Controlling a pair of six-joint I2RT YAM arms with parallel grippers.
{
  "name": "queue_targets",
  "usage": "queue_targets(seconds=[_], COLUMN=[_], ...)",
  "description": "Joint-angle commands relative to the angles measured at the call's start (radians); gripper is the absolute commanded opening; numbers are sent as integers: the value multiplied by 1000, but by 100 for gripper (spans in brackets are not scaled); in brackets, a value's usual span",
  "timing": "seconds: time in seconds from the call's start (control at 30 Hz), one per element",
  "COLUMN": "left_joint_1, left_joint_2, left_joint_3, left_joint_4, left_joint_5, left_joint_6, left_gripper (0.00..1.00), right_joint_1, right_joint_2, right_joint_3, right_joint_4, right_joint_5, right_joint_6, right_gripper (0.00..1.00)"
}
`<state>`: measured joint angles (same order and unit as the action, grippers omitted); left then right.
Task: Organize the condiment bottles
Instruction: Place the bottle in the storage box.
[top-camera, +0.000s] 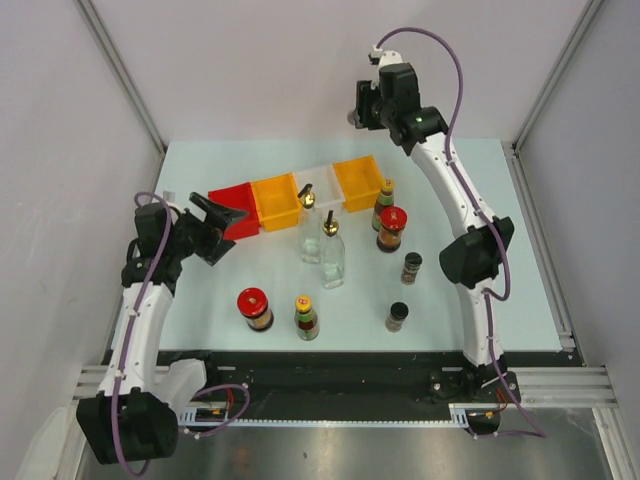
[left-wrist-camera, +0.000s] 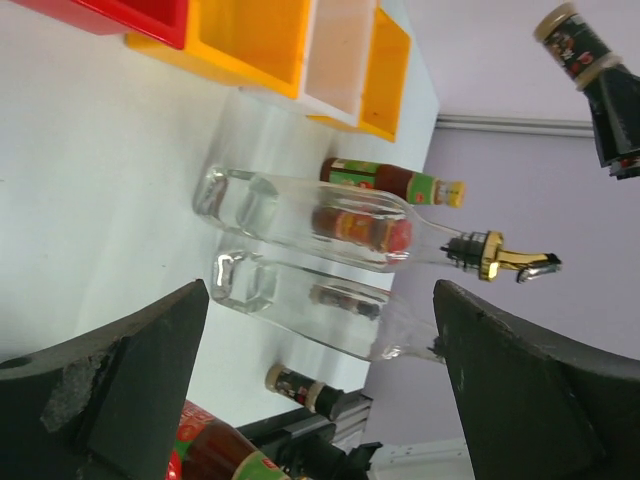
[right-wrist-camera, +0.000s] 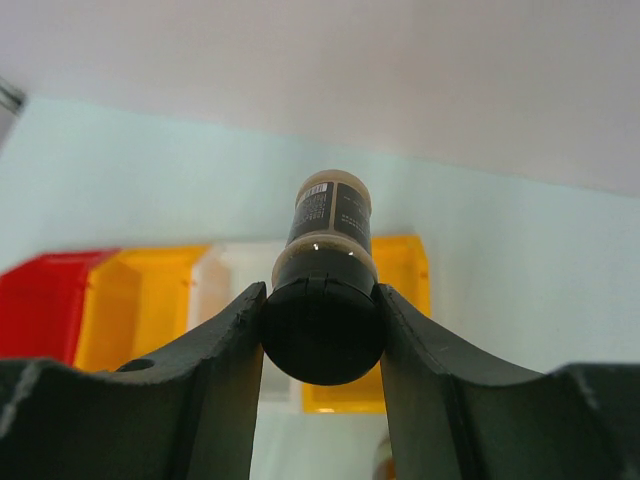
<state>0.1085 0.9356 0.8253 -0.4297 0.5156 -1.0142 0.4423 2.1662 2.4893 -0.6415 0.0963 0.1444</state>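
My right gripper (right-wrist-camera: 322, 320) is shut on the black cap of a small shaker (right-wrist-camera: 325, 240), held high over the far side of the table (top-camera: 470, 170). That shaker (left-wrist-camera: 572, 38) also hangs at the top right of the left wrist view. On the table stand two clear glass bottles (top-camera: 310, 238) (top-camera: 332, 260) with gold spouts, two red-lidded jars (top-camera: 391, 228) (top-camera: 255, 308), two sauce bottles (top-camera: 384, 205) (top-camera: 306, 318) and two more black-capped shakers (top-camera: 412, 267) (top-camera: 397, 317). My left gripper (top-camera: 215, 225) stands open and empty, left of the glass bottles (left-wrist-camera: 300, 215).
A row of bins lies at the back: red (top-camera: 235, 212), orange (top-camera: 277, 203), white (top-camera: 318, 187), orange (top-camera: 358, 182). Grey walls with metal posts close in the table on three sides. A black rail (top-camera: 330, 360) runs along the near edge.
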Motion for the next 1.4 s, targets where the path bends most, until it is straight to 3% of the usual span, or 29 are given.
queue_targets(seconds=[0.0, 0.63, 1.37], left_joint_1=[-4, -4, -4], left_joint_2=[14, 97, 161], left_joint_3=[48, -46, -94], left_joint_4=[-26, 8, 51], left_joint_5=[-55, -75, -75], left_joint_6=[124, 183, 193], left_gripper=[100, 100, 100], right_joint_1=[-20, -59, -91], right_joint_2=[18, 211, 328], right_joint_3=[2, 6, 31], right_joint_4=[-49, -43, -40], right_joint_5=[-81, -136, -162], right_joint_6=[-58, -141, -192], right_gripper=[0, 0, 0])
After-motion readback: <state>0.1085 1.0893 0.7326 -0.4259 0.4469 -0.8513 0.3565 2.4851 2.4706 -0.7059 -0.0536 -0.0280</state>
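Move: The right gripper still holds the small black-capped bottle high up, with the rightmost orange compartment almost straight beneath it, about 1 cm ahead and some 30 cm down. The white compartment lies about 10 cm to the left and 1 cm back from the hand. The green-label bottle stands about 11 cm back and 5 cm right, the red-lidded jar 17 cm back and 7 cm right. From the left hand, that orange compartment is roughly 27 cm ahead and 27 cm right, well below. Lower the right gripper about 21 cm towards the rightmost orange compartment, easing some 4 cm forward and tipping the fingers down about 20 degrees, and keep the bottle pinched by its cap throughout. Meanwhile sink the empty, open left hand some 9 cm beside the red compartment, tipping it slightly down. ##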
